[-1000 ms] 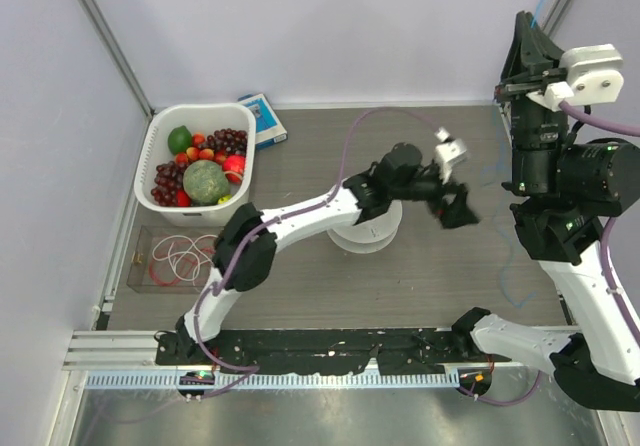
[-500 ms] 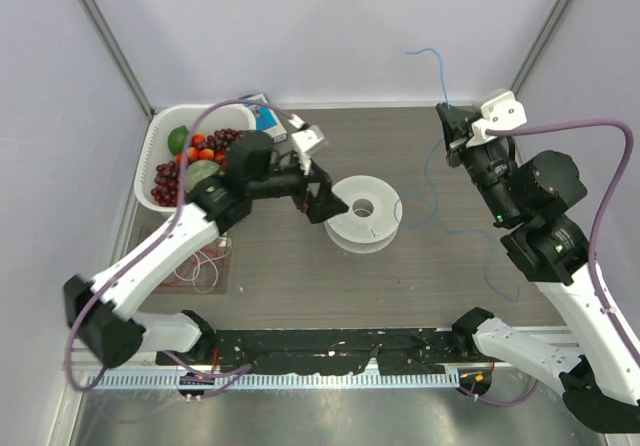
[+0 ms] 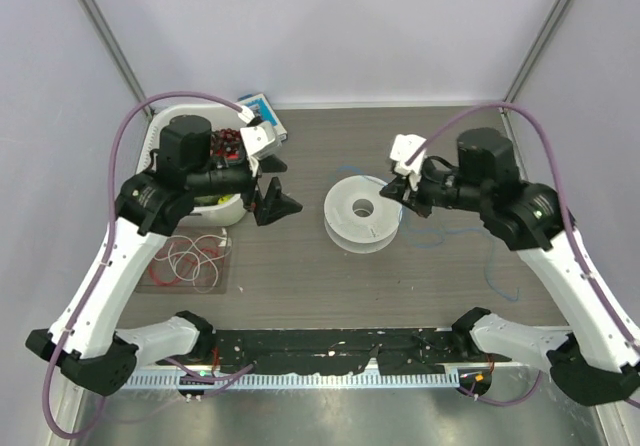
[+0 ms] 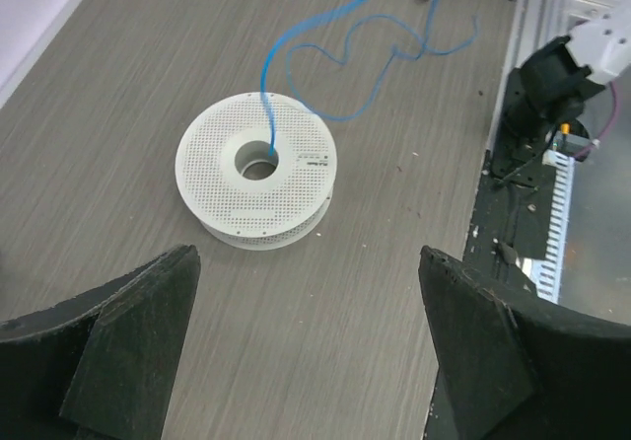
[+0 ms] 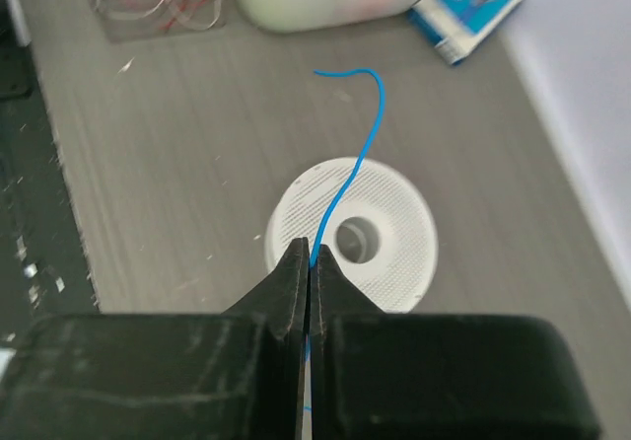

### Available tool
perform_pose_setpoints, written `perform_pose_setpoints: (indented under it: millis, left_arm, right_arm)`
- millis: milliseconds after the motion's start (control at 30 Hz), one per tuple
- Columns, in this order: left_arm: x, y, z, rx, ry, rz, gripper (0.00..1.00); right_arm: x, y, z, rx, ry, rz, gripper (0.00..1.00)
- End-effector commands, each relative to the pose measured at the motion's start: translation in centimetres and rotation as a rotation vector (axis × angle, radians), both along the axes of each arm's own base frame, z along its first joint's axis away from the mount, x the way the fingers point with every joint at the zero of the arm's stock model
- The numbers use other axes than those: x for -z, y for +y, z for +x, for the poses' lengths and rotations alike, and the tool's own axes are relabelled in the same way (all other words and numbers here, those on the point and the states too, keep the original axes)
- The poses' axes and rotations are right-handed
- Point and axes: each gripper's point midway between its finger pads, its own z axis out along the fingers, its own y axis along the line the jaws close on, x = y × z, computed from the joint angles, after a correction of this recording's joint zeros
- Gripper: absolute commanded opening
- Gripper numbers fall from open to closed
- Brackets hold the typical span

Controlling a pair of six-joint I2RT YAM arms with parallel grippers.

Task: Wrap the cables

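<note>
A white perforated spool (image 3: 362, 213) lies flat mid-table. My right gripper (image 3: 398, 188) hovers just right of it, shut on the thin blue cable (image 5: 345, 164). The cable's free end sticks out past the fingertips and curls over the spool (image 5: 380, 228); whether it touches the hub I cannot tell. The rest of the blue cable (image 3: 470, 232) trails in loose loops on the table to the right. My left gripper (image 3: 280, 188) hangs open left of the spool (image 4: 258, 169), with nothing between its jaws (image 4: 306, 257). Red and white cables (image 3: 190, 259) lie coiled in a clear tray (image 3: 148, 278).
A white basket (image 3: 210, 214) of fruit stands at the back left, partly hidden under my left arm. A blue box (image 3: 262, 109) lies beside its back right corner. A black rail (image 3: 330, 351) runs along the near edge.
My left arm swung from right of the spool to its left, near the basket, staying open. My right arm came down from high at the back right to the spool, bringing the blue cable.
</note>
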Motion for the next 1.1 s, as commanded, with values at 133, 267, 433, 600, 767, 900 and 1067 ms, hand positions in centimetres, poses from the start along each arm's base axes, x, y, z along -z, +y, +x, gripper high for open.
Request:
perform_pose_setpoints:
  millis: [133,267,433,600,767,900,1067]
  left_arm:
    - [0.9,-0.6,-2.2,0.105,0.132,0.025,0.93]
    - [1.4,-1.1,-1.7,0.198,-0.015,0.029,0.83]
    - [1.2,-2.7,-0.8,0.283,-0.013,0.005,0.74]
    - [1.5,-3.8,-1.1,0.378,0.06,-0.008,0.66]
    - [2.7,-4.6,-1.1,0.392,0.128,-0.051,0.59]
    - [3.7,-5.0,-0.9,0.387,0.193,-0.068,0.53]
    - [4.5,-5.6,-0.1,0.366,0.229,-0.082,0.47]
  right_arm:
    - [2.2,1.1,-1.7,-0.181,0.049,-0.088,0.01]
    - [2.3,1.5,-1.9,-0.22,0.023,-0.098,0.01]
    - [3.2,2.2,-2.7,-0.298,0.082,-0.143,0.01]
    - [2.8,2.7,-2.5,-0.309,0.055,-0.143,0.01]
    - [2.6,3.1,-2.2,-0.321,0.029,-0.155,0.01]
    - [2.6,3.4,-2.2,-0.33,0.018,-0.158,0.01]
    - [2.4,3.6,-2.3,-0.332,0.006,-0.159,0.01]
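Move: The free end of the blue cable, sticking out of the right hand's shut fingers, lies about 10 cm to the right of the left hand, 4 cm ahead and a couple of centimetres lower; from the right hand it is some 9 cm left, 4 cm ahead, 3 cm down. The white spool sits on the table roughly 32 cm below the left hand, 15 cm to its right and 9 cm ahead; the fruit basket is about 26 cm to its left, 22 cm ahead and 30 cm down. The cable's free end and the open left gripper are brought together above the spool: the left hand sinks about 5 cm and goes as far right, turning some 20 degrees clockwise, fingers half closing around the tip without pinching it. The right hand keeps its grip, first dropping about 4 cm, then easing left and back while swinging counter-clockwise. ##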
